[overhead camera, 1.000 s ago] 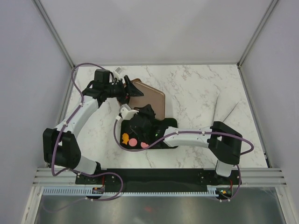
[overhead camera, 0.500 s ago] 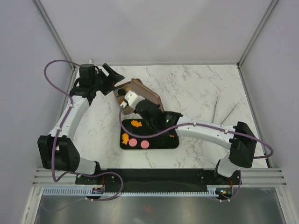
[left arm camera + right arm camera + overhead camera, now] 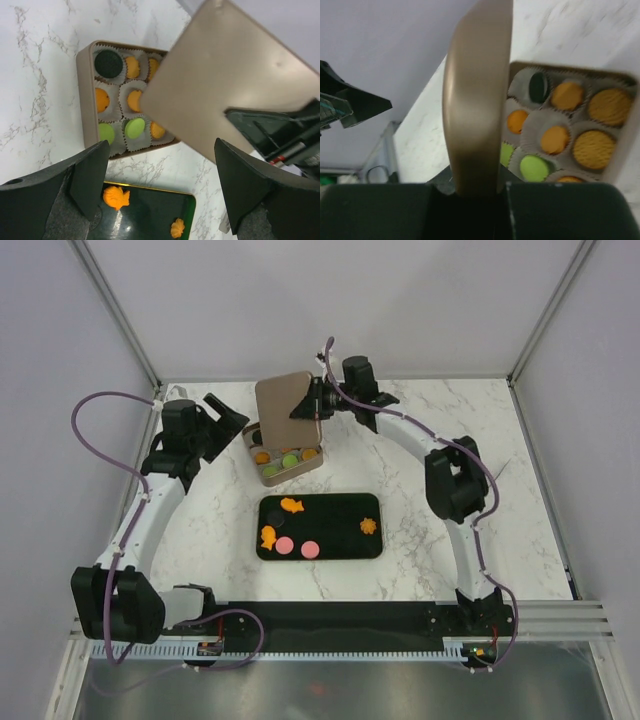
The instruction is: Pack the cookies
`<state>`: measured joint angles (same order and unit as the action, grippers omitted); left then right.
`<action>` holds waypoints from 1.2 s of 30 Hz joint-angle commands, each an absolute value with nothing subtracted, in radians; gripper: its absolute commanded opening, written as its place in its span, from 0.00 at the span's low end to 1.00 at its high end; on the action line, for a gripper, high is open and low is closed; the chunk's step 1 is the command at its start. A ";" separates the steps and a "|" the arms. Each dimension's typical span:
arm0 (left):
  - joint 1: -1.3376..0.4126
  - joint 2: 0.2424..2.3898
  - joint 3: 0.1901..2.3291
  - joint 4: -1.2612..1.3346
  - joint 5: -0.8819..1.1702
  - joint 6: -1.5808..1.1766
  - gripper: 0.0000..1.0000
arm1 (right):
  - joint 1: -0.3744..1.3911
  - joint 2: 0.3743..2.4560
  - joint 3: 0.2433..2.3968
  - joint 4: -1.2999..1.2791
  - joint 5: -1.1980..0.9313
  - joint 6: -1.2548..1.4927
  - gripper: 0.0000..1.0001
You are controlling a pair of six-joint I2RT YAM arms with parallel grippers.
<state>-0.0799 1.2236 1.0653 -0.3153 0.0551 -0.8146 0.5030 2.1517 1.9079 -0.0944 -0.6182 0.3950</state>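
The tan box (image 3: 300, 473) stands at the back of the table with cookies (image 3: 289, 459) in paper cups: orange, green and one black (image 3: 108, 63). More cookies lie on the black tray (image 3: 335, 510): two orange fish (image 3: 291, 505), two pink discs (image 3: 285, 545) and an orange flower (image 3: 368, 526). My right gripper (image 3: 318, 400) is shut on the box's tan lid (image 3: 283, 400), holding it tilted up above the box's far side (image 3: 475, 100). My left gripper (image 3: 232, 412) stands open to the left of the box with nothing in it (image 3: 160, 185).
White walls and metal posts (image 3: 120, 310) close in the back and both sides of the marble table (image 3: 430, 490). The right arm (image 3: 455, 480) reaches along the right half to the back. The arm bases (image 3: 340, 625) sit on the near rail.
My right arm swung from the tray to the back and now holds the lid raised. My left gripper opened a little further and drew back to the left.
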 commanded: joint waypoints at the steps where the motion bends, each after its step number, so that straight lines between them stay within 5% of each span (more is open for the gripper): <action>1: -0.075 1.259 1.039 -0.281 0.067 -0.779 0.94 | 0.512 2.296 1.925 0.200 -0.989 0.800 0.00; 7: -0.075 1.316 1.037 -0.275 0.095 -0.772 0.95 | 0.509 2.573 2.058 0.749 -1.131 1.376 0.00; 14: -0.075 1.355 1.040 -0.275 0.092 -0.784 0.95 | 0.492 2.661 2.082 0.935 -1.111 1.578 0.00; 36: -0.069 1.473 1.104 -0.353 -0.143 -0.747 0.95 | 0.520 2.689 2.152 0.692 -1.146 1.428 0.02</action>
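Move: The right hand grips the lid by its right edge. The cookie box it is bound for lies about 8 cm back towards the base, some 7 cm to the left and roughly 18 cm lower, with the black tray about 26 cm back and 2 cm right of that hand. From the open left hand, the lid's middle is around 11 cm right, 2 cm ahead and 3 cm lower; the box is 9 cm right, 3 cm back, about 20 cm down. Keeping its pinch on the lid's right edge, the right hand brings it down quickly over the cookie box by some 11 cm, with about 6 cm of travel to the left, tipping and rolling the lid flatter by some 50 degrees; it then rises a few centimetres and hovers, easing right and back left. The left hand, fingers still wide open, sinks about 10 cm beside the lid's left side, tipping further down. ##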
